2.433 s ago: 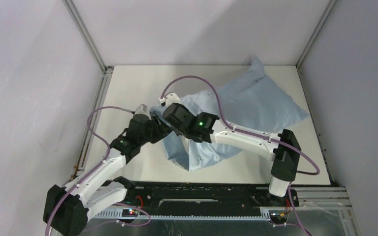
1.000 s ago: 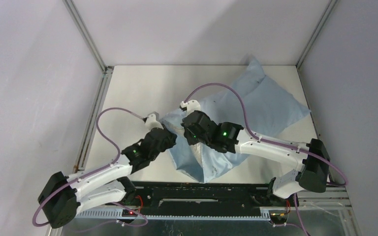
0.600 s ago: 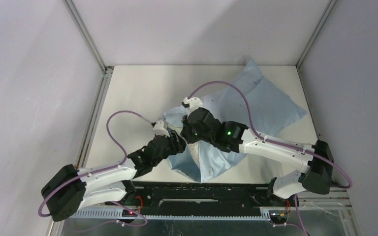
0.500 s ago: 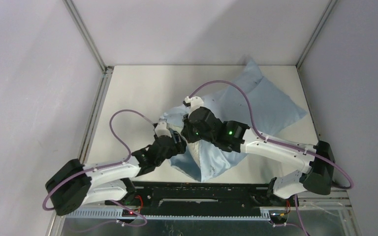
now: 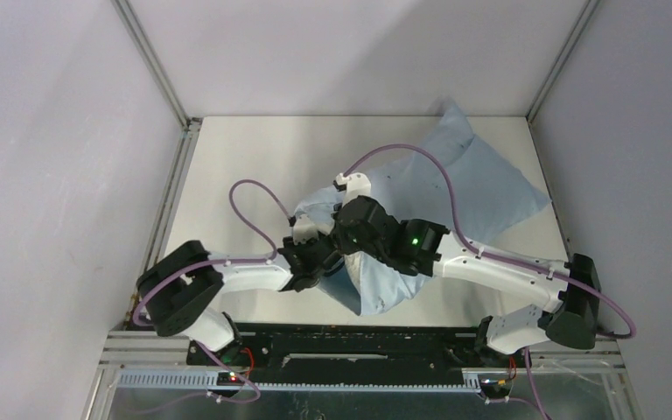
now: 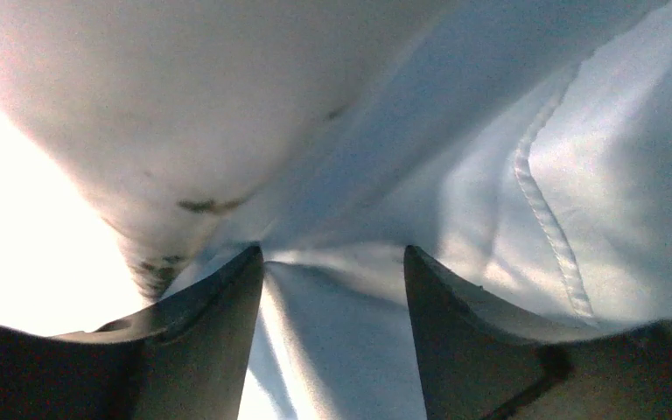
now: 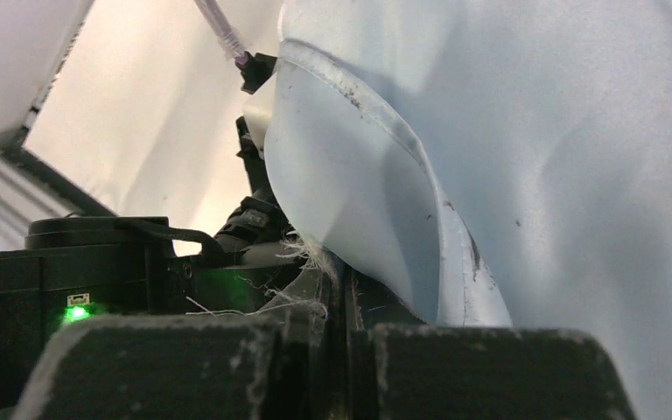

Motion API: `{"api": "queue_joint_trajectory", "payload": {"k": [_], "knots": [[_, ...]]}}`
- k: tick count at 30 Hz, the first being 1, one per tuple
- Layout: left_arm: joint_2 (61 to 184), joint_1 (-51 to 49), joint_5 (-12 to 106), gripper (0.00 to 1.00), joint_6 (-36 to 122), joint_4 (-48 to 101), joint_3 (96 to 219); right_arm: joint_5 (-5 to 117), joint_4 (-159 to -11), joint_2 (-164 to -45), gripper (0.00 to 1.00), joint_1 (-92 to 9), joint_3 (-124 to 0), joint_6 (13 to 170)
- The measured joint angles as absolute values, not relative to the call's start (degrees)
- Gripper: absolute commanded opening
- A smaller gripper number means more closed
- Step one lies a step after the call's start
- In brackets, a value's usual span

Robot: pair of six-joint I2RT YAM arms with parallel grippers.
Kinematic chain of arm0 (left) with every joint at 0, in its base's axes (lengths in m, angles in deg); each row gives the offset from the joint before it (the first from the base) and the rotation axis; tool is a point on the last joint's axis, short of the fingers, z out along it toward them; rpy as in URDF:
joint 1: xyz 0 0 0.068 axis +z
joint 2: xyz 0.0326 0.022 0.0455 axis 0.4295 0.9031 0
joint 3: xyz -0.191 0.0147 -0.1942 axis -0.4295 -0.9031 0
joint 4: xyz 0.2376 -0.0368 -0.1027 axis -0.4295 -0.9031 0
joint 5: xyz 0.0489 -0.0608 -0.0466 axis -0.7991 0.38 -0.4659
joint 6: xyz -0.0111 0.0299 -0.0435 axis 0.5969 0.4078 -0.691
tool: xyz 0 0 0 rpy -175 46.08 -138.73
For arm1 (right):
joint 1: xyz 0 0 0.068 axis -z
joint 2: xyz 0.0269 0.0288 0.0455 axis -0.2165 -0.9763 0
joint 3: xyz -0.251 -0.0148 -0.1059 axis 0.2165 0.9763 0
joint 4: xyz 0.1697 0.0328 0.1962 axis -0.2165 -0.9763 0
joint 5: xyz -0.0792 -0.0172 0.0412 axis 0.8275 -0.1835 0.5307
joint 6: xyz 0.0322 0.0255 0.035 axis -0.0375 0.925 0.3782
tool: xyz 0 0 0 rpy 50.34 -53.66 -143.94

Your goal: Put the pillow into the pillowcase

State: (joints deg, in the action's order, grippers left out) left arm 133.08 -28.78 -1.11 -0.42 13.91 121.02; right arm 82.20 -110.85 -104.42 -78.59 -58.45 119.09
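The light blue pillowcase [image 5: 481, 179] lies plump at the back right of the table, and its loose open end [image 5: 376, 289] is drawn toward the front. My right gripper [image 5: 350, 238] is shut on that end's frayed hem [image 7: 337, 280], and blue cloth [image 7: 534, 157] hangs beside it. My left gripper [image 5: 319, 255] is pushed in at the same end with its fingers open [image 6: 331, 262]. Blue fabric [image 6: 577, 157] with a stitched seam lies slack between and beyond them. A plump whitish bulge with dark marks [image 6: 166, 96], apparently the pillow, shows at upper left there. From above, the pillow is hidden by the pillowcase.
The white table [image 5: 245, 166] is boxed in by grey walls with metal frame posts [image 5: 153, 66]. Purple cables loop above both wrists [image 5: 249, 197]. The black mounting rail [image 5: 359, 337] runs along the front edge. The left arm's black wrist [image 7: 96, 262] sits close beside the right gripper.
My left gripper has opened, releasing the pillowcase edge, and moved down into the open end as its elbow folded in. The right gripper kept its grip and shifted slightly forward and right.
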Motion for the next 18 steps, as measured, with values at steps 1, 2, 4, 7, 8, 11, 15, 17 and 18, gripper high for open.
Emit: {"api": "queue_joint_trajectory", "payload": {"k": [1, 2, 4, 7, 8, 11, 15, 17, 18], "knots": [[134.4, -28.8, -2.0, 0.49, -0.4, 13.1, 121.9, 83.6, -111.2, -104.4, 0.00, -78.9, -58.3, 119.1], [135.1, -28.8, -2.6, 0.43, -0.4, 12.8, 122.5, 84.9, -111.3, -104.4, 0.00, -79.1, -58.1, 119.1], [136.7, -28.8, -3.9, 0.29, -0.5, 12.5, 123.3, 86.6, -110.8, -104.0, 0.00, -79.3, -57.0, 119.5], [137.8, -28.8, -4.9, 0.09, -0.9, 13.6, 123.8, 88.2, -108.4, -102.8, 0.00, -79.5, -54.3, 120.6], [137.8, -28.8, -5.1, 0.06, -1.0, 14.0, 123.8, 88.6, -107.5, -102.4, 0.00, -79.6, -53.5, 121.0], [137.2, -28.8, -4.8, 0.00, -1.5, 14.6, 123.2, 89.2, -104.7, -102.0, 0.00, -79.6, -51.3, 122.1], [132.3, -28.7, -0.9, 0.00, -1.4, 14.0, 120.2, 88.7, -101.5, -103.4, 0.00, -79.6, -48.9, 123.8], [128.4, -28.7, 1.9, 0.00, -1.0, 13.4, 118.1, 87.4, -100.1, -105.3, 0.00, -79.3, -48.7, 124.6], [126.1, -28.7, 3.1, 0.00, -0.8, 13.1, 117.1, 86.9, -99.6, -106.4, 0.00, -79.1, -48.6, 124.9]]}}
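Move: The pillowcase fold I want lies almost between my open left fingertips, about 1 cm ahead and 1 cm below. From that hand, a white strip of pillow shows about 5 cm to the right, roughly level and a little higher. The rolled pillowcase end lies some 9 cm ahead and 3 cm left. From my right hand, which already grips the frayed pillowcase edge, the fold is about 20 cm below, 3 cm ahead and 4 cm left. I ease my left hand about 1 cm forward into the pillowcase fold, shutting my fingers until they pinch it, then draw it back some 3 cm, rising slightly. My right hand keeps its grip on the frayed edge, drifts a little right and back left, and lowers about 5 cm, turning slightly clockwise. ##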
